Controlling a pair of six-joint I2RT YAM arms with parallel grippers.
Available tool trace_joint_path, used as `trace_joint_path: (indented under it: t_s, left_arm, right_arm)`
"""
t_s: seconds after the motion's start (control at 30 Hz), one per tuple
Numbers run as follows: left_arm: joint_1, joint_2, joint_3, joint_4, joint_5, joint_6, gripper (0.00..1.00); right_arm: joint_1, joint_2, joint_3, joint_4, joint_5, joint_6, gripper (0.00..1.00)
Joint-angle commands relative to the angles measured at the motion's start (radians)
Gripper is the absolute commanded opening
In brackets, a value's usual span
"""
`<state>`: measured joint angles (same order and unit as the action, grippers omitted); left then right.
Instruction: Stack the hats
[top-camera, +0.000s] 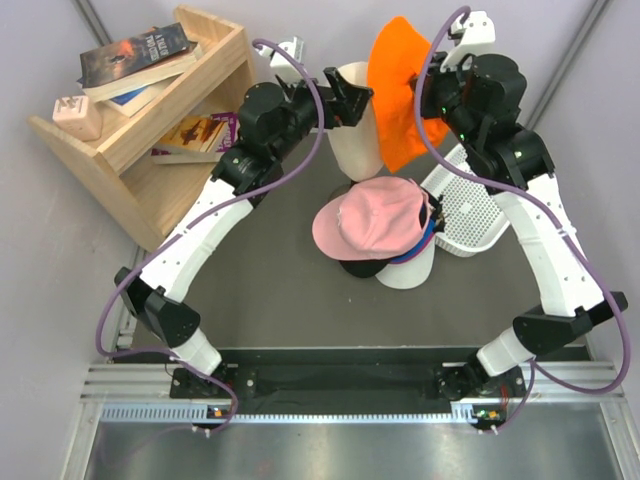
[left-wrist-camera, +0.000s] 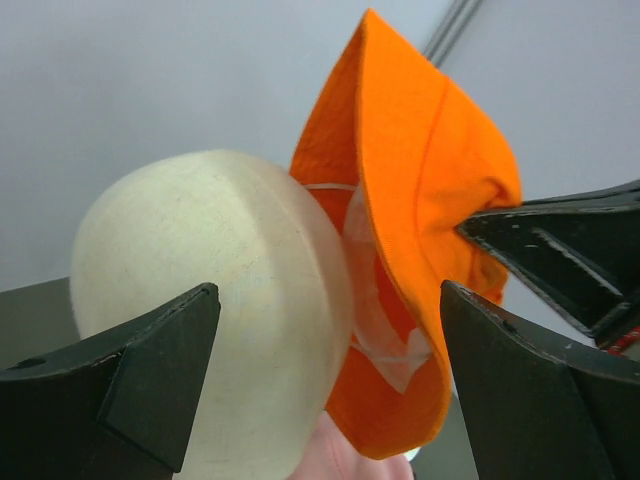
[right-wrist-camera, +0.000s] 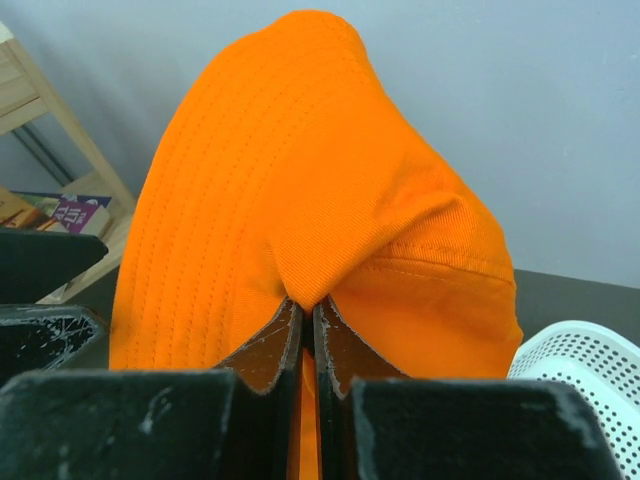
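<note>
My right gripper (top-camera: 418, 100) (right-wrist-camera: 308, 305) is shut on a fold of the orange bucket hat (top-camera: 400, 95) (right-wrist-camera: 300, 150) and holds it in the air, just right of the cream mannequin head (top-camera: 355, 130). My left gripper (top-camera: 358, 100) (left-wrist-camera: 330, 295) is open, its jaws standing either side of the head (left-wrist-camera: 210, 300) and the lower edge of the orange hat (left-wrist-camera: 420, 200), touching neither. A light pink cap (top-camera: 375, 215) tops a pile of hats at centre; blue (top-camera: 425, 245) and black (top-camera: 362, 268) edges show beneath it, and a white piece (top-camera: 405, 272) at the bottom.
A white slatted basket (top-camera: 468, 215) (right-wrist-camera: 580, 370) lies right of the pile, under the right arm. A wooden shelf (top-camera: 130, 150) with books (top-camera: 135, 55) stands at the far left.
</note>
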<state>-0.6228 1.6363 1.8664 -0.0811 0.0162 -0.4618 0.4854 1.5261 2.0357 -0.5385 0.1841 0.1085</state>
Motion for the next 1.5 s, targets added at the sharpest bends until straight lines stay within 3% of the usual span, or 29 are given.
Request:
trace_joint_path:
  t_s: [0.0, 0.23, 0.47, 0.57, 0.6, 0.67, 0.7, 0.8, 0.83, 0.9, 0.93, 1.03, 1.2, 1.47]
  left_arm:
    - [-0.003, -0.043, -0.003, 0.161, 0.108, -0.049, 0.94]
    - [-0.005, 0.028, 0.043, 0.147, 0.149, -0.095, 0.9]
    - [-0.005, 0.1, 0.114, 0.148, 0.229, -0.143, 0.71]
    - [-0.005, 0.12, 0.119, 0.184, 0.255, -0.176, 0.37]
    - [-0.005, 0.123, 0.119, 0.182, 0.245, -0.184, 0.18]
    - [-0.002, 0.125, 0.117, 0.175, 0.205, -0.184, 0.02]
    - [0.0, 0.129, 0.117, 0.173, 0.193, -0.179, 0.0]
    - [0.021, 0.146, 0.145, 0.182, 0.182, -0.202, 0.0]
    - [0.038, 0.152, 0.149, 0.191, 0.185, -0.216, 0.0]
    - [0.061, 0.174, 0.177, 0.22, 0.206, -0.274, 0.0]
    - [0.083, 0.18, 0.188, 0.224, 0.211, -0.29, 0.0]
    - [0.115, 0.189, 0.206, 0.256, 0.203, -0.333, 0.0]
    - [0.153, 0.171, 0.18, 0.288, 0.191, -0.397, 0.0]
    - [0.198, 0.031, -0.116, 0.351, 0.124, -0.479, 0.0]
  right_arm:
    - [0.028, -0.007, 0.012, 0.077, 0.026, 0.008, 0.0]
    - [0.048, -0.004, 0.024, 0.091, 0.04, -0.003, 0.0]
    - [0.051, -0.012, 0.026, 0.101, 0.046, -0.006, 0.0]
    - [0.053, -0.015, 0.021, 0.104, 0.064, -0.013, 0.0]
    - [0.053, -0.018, 0.017, 0.109, 0.075, -0.016, 0.0]
    - [0.055, -0.029, -0.002, 0.129, 0.09, -0.026, 0.0]
    - [0.055, -0.033, -0.006, 0.136, 0.103, -0.027, 0.02]
    - [0.056, -0.053, -0.031, 0.166, 0.129, -0.043, 0.2]
    - [0.056, -0.058, -0.044, 0.173, 0.135, -0.049, 0.38]
    - [0.058, -0.067, -0.054, 0.187, 0.149, -0.058, 0.57]
    - [0.056, -0.067, -0.058, 0.187, 0.15, -0.064, 0.72]
    - [0.058, -0.072, -0.075, 0.189, 0.169, -0.07, 0.89]
    - [0.056, -0.099, -0.124, 0.218, 0.196, -0.073, 0.94]
    - [0.058, -0.106, -0.15, 0.238, 0.224, -0.09, 0.98]
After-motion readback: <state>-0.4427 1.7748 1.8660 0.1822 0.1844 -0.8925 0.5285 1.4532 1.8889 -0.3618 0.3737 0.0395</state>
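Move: The orange hat, held in the right fingers, has its middle some 8 cm to the right of the left hand and 3 cm ahead, about level. The mannequin head stands about 11 cm ahead of the left hand, 1 cm right, centred 6 cm lower; from the right hand it is 11 cm ahead and 9 cm left. The pink cap on the stack lies 5 cm right of the left hand and far below; the white basket, 15 cm right of and 8 cm beyond the right hand. The left fingers shut on the edge of the orange hat, the hand having first eased back and up a little, then swung about 4 cm right and slightly down to it. The right hand then opens wide, lets go and backs some 3 cm right, while the left, pinching, draws the hat about 7 cm left and 6 forward over the mannequin head, rolling left side down roughly 15 degrees. ##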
